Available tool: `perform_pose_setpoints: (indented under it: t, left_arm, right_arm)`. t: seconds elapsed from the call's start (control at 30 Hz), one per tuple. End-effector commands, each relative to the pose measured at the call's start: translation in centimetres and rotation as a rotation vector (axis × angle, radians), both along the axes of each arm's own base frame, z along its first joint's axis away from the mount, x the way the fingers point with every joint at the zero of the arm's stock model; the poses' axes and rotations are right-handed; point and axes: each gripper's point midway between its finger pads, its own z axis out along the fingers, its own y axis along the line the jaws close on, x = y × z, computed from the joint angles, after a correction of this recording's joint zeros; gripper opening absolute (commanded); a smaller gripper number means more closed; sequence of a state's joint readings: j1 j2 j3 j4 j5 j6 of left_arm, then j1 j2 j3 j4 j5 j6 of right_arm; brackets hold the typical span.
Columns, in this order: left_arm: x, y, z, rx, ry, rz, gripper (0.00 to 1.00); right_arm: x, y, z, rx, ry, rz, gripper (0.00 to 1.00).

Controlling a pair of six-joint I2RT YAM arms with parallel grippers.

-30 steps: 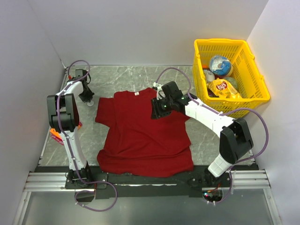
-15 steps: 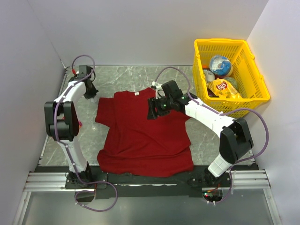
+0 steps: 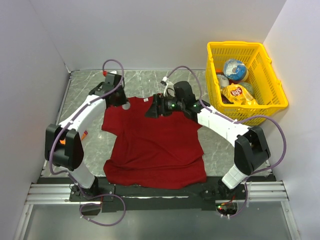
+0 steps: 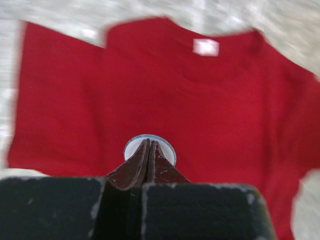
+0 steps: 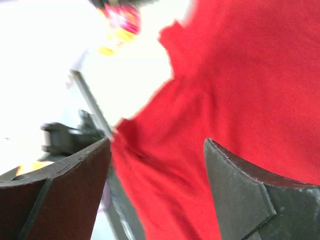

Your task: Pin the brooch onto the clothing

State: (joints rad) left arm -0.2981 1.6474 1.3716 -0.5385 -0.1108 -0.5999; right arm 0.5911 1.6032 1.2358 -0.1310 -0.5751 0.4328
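Observation:
The clothing [image 3: 155, 145] is a dark-red T-shirt lying flat on the table, its white neck label [image 4: 206, 47] at the far side. In the left wrist view the brooch [image 4: 167, 152], a small whitish disc with a bluish rim, sits pinched between the tips of my left gripper [image 4: 149, 143], above the shirt's chest. From above, my left gripper [image 3: 122, 101] hangs over the shirt's left shoulder by the collar. My right gripper [image 3: 151, 110] hovers over the shirt's upper middle. Its jaws [image 5: 157, 146] stand wide open, with red cloth [image 5: 240, 75] and a strip of the dark table edge showing between them.
A yellow basket [image 3: 270, 102] of snack bags and balls stands at the back right. An orange-and-pink packet [image 3: 60, 142] lies at the left edge, partly behind the left arm. White walls close in the marble tabletop [image 3: 150, 80] on three sides.
My left arm has swung right from the back-left corner to the shirt's collar, still shut on the brooch. My right gripper has slid left over the shirt and opened wider.

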Motion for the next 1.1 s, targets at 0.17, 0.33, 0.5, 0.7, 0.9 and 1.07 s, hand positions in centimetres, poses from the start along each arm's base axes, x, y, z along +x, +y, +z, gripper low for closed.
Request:
perform_pose_setpoints:
  t: [0.17, 0.33, 0.5, 0.7, 0.9, 1.07]
  left_arm:
    - [-1.7, -6.7, 6.3, -0.141, -0.138, -0.138, 0.01]
    - [-2.3, -8.6, 7.6, -0.159, -0.165, -0.183, 0.01]
    - [-2.6, -9.0, 8.3, -0.160, -0.169, -0.198, 0.01]
    - [-3.1, -9.3, 8.6, -0.172, -0.169, -0.216, 0.01]
    - [-3.9, -10.3, 9.0, -0.194, -0.164, -0.253, 0.01]
    - [-4.4, -11.0, 9.4, -0.208, -0.162, -0.280, 0.01]
  right_arm:
    - [2.7, 3.5, 4.0, 0.209, 0.048, -0.009, 0.73]
    - [3.8, 3.3, 3.1, 0.144, 0.059, -0.042, 0.72]
    - [4.5, 3.1, 2.3, 0.128, 0.071, -0.074, 0.69]
    - [5.3, 2.9, 1.1, 0.113, 0.117, -0.073, 0.59]
    - [5.8, 2.6, 1.0, 0.131, 0.121, -0.074, 0.54]
    - [6.3, 2.7, 0.9, 0.154, 0.133, -0.072, 0.43]
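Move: The left hand already holds the brooch at its closed fingertips, above the shirt, and the open right fingers it is going to are some 14 cm to its right, 8 cm back and 7 cm higher. The white collar tag lies about 14 cm ahead and 10 cm right, the left sleeve 11 cm left and 2 cm ahead, both some 15 cm below. From the right hand the brooch is about 8 cm ahead, 15 cm left and 7 cm lower. The left hand keeps its hold on the brooch and carries it about 10 cm to the right, rising 5 cm and drawing back a little over the shirt to the right gripper's fingertips, fast at first and then easing, with a clockwise turn of some 15 degrees. Meanwhile the right hand comes to meet it, first a few centimetres left and slightly up, then mostly forward (about 5 cm in all) and down, tipping about 10 degrees as its wide-open fingers narrow to about half open at the brooch's edge, not yet shut on it. ##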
